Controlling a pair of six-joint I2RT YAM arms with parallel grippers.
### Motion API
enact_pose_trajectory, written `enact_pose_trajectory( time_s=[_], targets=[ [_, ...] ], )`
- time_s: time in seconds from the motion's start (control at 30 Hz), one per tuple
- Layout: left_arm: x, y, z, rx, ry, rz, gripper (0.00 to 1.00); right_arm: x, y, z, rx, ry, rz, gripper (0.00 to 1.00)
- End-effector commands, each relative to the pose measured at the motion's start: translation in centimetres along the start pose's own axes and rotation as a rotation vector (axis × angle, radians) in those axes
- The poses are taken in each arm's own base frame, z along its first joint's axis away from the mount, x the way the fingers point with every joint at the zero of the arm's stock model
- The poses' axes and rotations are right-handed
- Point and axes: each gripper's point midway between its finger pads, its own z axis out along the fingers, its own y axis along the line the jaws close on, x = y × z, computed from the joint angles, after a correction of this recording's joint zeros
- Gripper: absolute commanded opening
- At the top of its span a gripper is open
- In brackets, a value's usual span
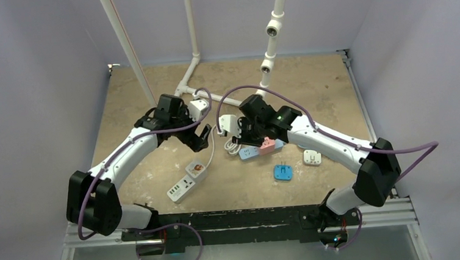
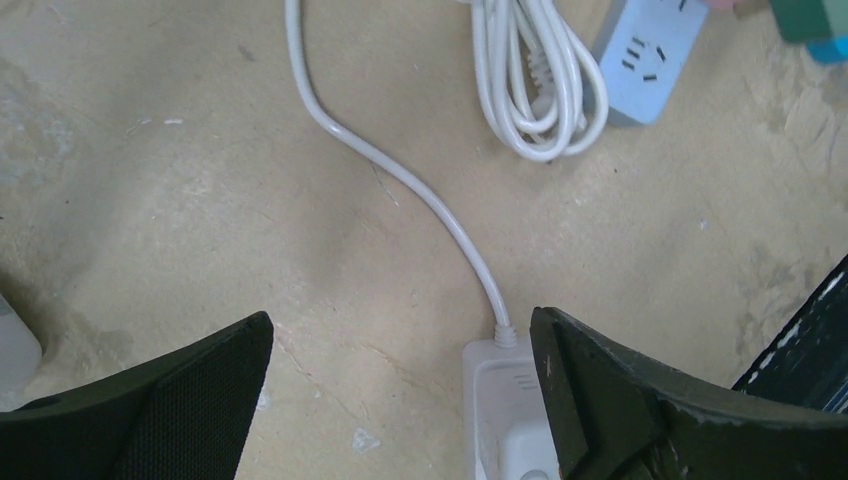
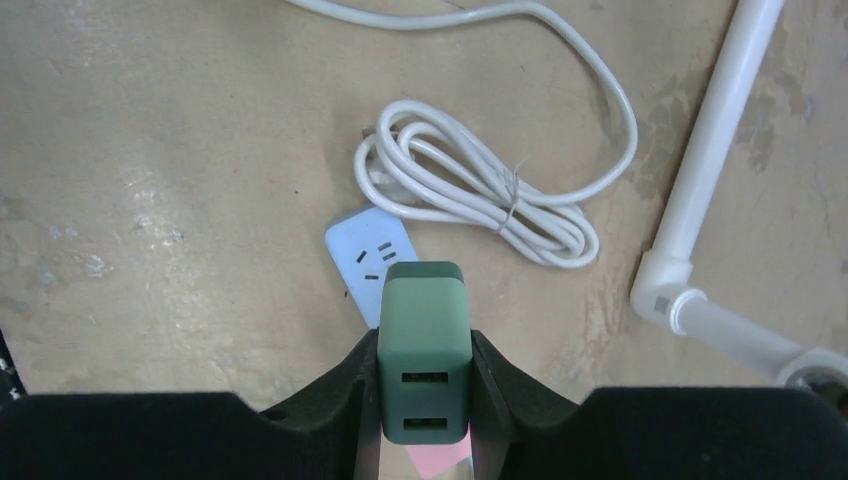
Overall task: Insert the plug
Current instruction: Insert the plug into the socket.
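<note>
My right gripper (image 3: 424, 345) is shut on a dark green USB charger plug (image 3: 424, 330) and holds it well above a light blue power strip (image 3: 368, 250). A pink piece (image 3: 437, 460) shows under the plug. In the top view the right gripper (image 1: 248, 138) hovers over the blue strip (image 1: 249, 154). My left gripper (image 2: 400, 345) is open and empty, its jaws wide apart over the cable end of a white power strip (image 2: 505, 400). In the top view the left gripper (image 1: 199, 138) is above that white strip (image 1: 188, 179).
A coiled white cable (image 3: 480, 195) lies beside the blue strip. A white PVC pipe (image 3: 700, 200) runs along the back. A blue adapter (image 1: 282, 172) and a white adapter (image 1: 312, 156) lie at the front right. The white strip's cable (image 2: 400, 170) curves across the board.
</note>
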Motion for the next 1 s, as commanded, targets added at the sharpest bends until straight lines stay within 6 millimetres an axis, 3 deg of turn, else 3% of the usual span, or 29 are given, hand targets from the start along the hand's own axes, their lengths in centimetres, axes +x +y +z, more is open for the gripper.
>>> enact_pose_trajectory(
  time_s=[0.0,0.2,0.4,0.53,0.77,0.97],
  targets=[
    [-3.5,2.3,-1.0,-0.029,-0.144,-0.13,0.99,-1.3,-1.4,0.2,-0.016,-0.108,-0.147,0.0],
    [-4.2,4.3,-2.3,-0.009,-0.213,-0.147,0.99,-1.5,-4.7,-1.3,0.053,-0.197,-0.146,0.0],
    [-5.7,5.8,-4.4,-0.036,-0.289,-0.165,0.99,-0.2,-3.5,0.3,-0.072,-0.125,-0.247,0.0],
    [-6.1,5.4,-5.7,-0.05,-0.314,-0.123,0.99,0.1,-2.3,1.4,-0.126,-0.069,-0.263,0.0],
    [-2.8,4.7,-5.7,-0.064,-0.222,-0.092,0.99,1.2,0.3,3.7,-0.192,0.057,-0.288,0.0],
    [-2.2,4.2,-5.9,-0.064,-0.216,-0.1,0.99,2.4,1.4,5.0,-0.229,0.12,-0.28,0.0]
  ],
)
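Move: The left-end socket of the blue strip lies about 2 cm left, 1 cm ahead and 12 cm below the right hand, which already holds the green plug. From that hand, the pink plug on the strip stands roughly 5 cm right and 2 cm ahead, the white cable coil 7 cm left and 4 cm ahead, and the blue adapter 9 cm right and 6 cm back. From the left hand, the socket is some 15 cm right, 3 cm back and 9 cm down. Keep the green plug gripped and lower the right hand about 7 cm towards the free socket, after first swinging it 4 cm forward and bringing it back; turn it some 20 degrees counter-clockwise to line up with the blue strip, fingers tipping steeper. Draw the empty, open left gripper away: forward and left, then up and slightly back. ##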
